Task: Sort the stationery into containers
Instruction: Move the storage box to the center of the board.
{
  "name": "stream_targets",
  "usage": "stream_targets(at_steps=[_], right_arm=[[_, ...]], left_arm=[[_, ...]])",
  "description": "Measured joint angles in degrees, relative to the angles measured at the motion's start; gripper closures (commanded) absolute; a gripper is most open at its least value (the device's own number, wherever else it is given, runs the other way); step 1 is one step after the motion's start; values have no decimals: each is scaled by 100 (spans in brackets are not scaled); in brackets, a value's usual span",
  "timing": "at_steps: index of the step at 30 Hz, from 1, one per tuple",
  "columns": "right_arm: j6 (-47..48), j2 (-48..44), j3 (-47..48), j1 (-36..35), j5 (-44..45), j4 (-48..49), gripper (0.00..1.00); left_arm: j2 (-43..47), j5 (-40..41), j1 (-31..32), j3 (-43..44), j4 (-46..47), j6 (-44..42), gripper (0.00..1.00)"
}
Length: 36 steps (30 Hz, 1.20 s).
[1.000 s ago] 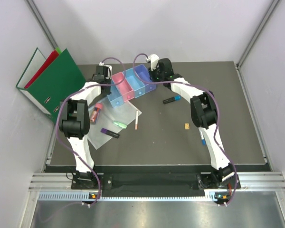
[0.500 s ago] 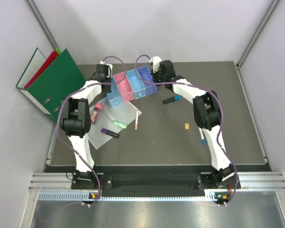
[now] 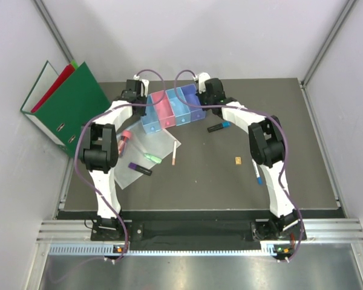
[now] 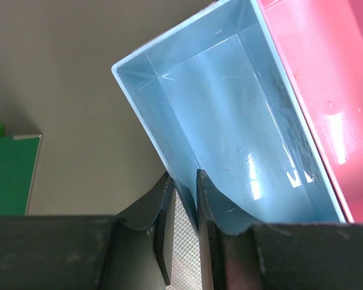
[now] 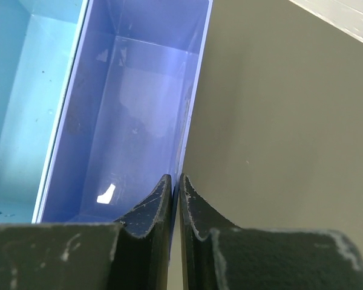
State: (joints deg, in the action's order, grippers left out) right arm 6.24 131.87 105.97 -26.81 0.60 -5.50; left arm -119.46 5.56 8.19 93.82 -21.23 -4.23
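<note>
The containers (image 3: 169, 110) are joined bins in a row at the back of the table: light blue (image 4: 230, 109), pink (image 4: 327, 78), blue (image 5: 18, 103) and purple (image 5: 139, 121). My left gripper (image 4: 183, 178) is shut on the light blue bin's outer wall, at the row's left end (image 3: 141, 103). At the other end my right gripper (image 5: 175, 180) pinches the purple bin's outer wall (image 3: 200, 100). All bins look empty. The stationery lies loose: a pink-capped glue stick (image 3: 124, 141), green highlighter (image 3: 150, 157), purple marker (image 3: 140, 169), pink pen (image 3: 174, 156), black-blue marker (image 3: 218, 127), tan block (image 3: 237, 160) and blue pen (image 3: 256, 175).
A clear plastic sleeve (image 3: 160, 144) lies under several of the left-hand items. Green and red ring binders (image 3: 66, 103) lean at the table's back left corner, and a green edge (image 4: 6, 169) shows in the left wrist view. White walls close in the table.
The row of bins has swung round and shifted a little to the right with both grippers. My right gripper has closed onto the purple wall.
</note>
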Motion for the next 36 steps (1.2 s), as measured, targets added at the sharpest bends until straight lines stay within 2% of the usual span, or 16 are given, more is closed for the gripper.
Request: stream_targets(at_steps=[14,18,29,33,36], right_arm=[[-46,-350,-442,44,647,-140,98],[-68,-385,-496,44,787,-140,98],[-225,-645,-822,118,1161,-269,99],[-238,-664,-817,133,1202,-348,100],[-238,-664,-789,138,1202,-402,100]], left_arm=[[-173,-238,229,245,66,-170,83],[-367,-286,240,553,20,-190,85],[-555,-527,387,841,22,-214,93],[-555,-535,407,841,26,-214,100],[-555,-535,409,841,31,-214,100]])
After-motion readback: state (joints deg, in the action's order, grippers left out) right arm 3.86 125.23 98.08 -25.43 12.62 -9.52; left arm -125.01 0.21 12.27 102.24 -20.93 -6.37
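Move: I have the storage box by its end walls. Its middle lies about 13 cm right of my left hand and 3 cm farther out; from my right hand it is some 16 cm left and about 1 cm nearer. The board's centre is roughly 29 cm right of my left hand and 15 cm back, nearly straight back 18 cm from my right. The black marker sits 8 cm right and 11 cm back of my right hand. Keeping both end walls pinched, I shift the storage box to my right with both hands together, about 6 cm, staying low. My left hand also works about 3 cm forward while my right eases 2 cm back towards the black marker, and both wrists turn clockwise some 10 degrees to bring the box square. ##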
